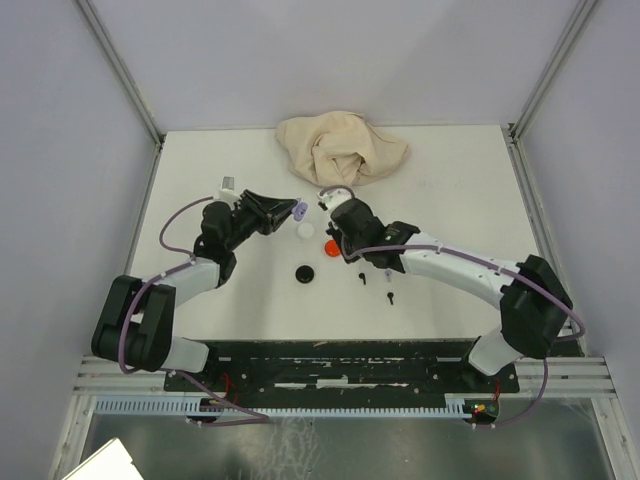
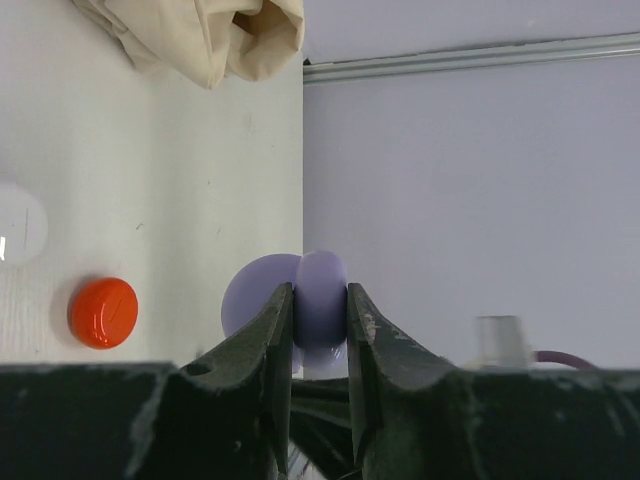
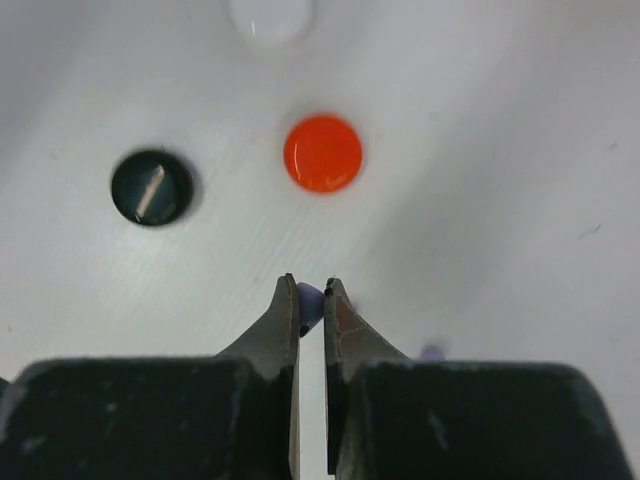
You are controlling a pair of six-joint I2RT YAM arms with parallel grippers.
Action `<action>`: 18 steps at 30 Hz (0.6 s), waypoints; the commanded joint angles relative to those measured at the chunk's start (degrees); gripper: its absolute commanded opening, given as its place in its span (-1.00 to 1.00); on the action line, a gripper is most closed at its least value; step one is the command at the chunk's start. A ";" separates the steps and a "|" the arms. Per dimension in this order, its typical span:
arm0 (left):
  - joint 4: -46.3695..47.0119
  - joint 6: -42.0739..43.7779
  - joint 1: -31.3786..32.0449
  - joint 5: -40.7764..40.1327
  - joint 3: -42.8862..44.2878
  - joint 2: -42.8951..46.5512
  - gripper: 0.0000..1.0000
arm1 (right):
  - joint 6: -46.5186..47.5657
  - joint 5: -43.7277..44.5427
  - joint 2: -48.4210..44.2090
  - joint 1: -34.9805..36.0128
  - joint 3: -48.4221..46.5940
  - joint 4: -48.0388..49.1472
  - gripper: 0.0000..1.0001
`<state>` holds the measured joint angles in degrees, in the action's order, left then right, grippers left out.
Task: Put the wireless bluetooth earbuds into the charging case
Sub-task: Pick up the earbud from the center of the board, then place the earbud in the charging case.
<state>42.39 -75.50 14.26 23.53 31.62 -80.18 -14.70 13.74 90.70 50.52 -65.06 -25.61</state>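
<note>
My left gripper [image 1: 292,211] [image 2: 319,292] is shut on a lavender charging case [image 1: 300,210] [image 2: 322,268], held off the table on edge, its round lid [image 2: 250,295] swung open to the left. My right gripper [image 1: 349,255] [image 3: 311,284] is low over the table, shut on a tiny lavender earbud [image 3: 310,302] pinched at its fingertips. Another small lavender earbud [image 3: 432,351] lies blurred on the table just to the right of the right fingers. Two black earbuds [image 1: 363,277] [image 1: 390,296] lie near the right arm.
A red disc [image 1: 331,246] [image 3: 322,153] [image 2: 103,312], a white disc [image 1: 305,230] [image 3: 270,15] and a black disc [image 1: 304,273] [image 3: 151,187] lie between the arms. A crumpled beige cloth [image 1: 340,147] [image 2: 200,35] sits at the table's back edge.
</note>
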 commanded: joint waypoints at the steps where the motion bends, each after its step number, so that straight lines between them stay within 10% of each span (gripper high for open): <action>1: 2.77 -4.59 0.54 4.19 1.02 -1.69 -0.94 | 9.59 5.58 -6.60 0.28 -3.20 15.39 -0.90; 18: 5.98 -12.43 3.67 12.07 4.77 -8.43 -0.94 | 26.28 0.64 -5.96 0.28 1.56 42.95 -0.86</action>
<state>43.64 -83.68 17.76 32.51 34.13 -87.72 8.49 16.21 84.20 50.52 -65.21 9.98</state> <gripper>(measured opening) 0.305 0.099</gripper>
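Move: Up and to the left of the right hand, which already grips the purple earbud, is the purple charging case held by the left hand: about 9 cm ahead, 8 cm left and 9 cm higher. From the left hand that earbud lies roughly 9 cm back, 8 cm right and 9 cm below. On the table some 10 cm under the right hand, the red case is 4 cm ahead and 2 cm left, the white case 7 cm ahead and 7 cm left. Carrying the still-pinched purple earbud, the right hand sweeps up about 16 cm, also forward and left over the red case towards the held charging case, slowing near the end while its wrist pitches some 40 degrees from steeply down to nearly level. The left hand keeps hold of the case and brings it about 4 cm right, slightly down and back, its fingers tipping and swinging clockwise by around 10 degrees each. ##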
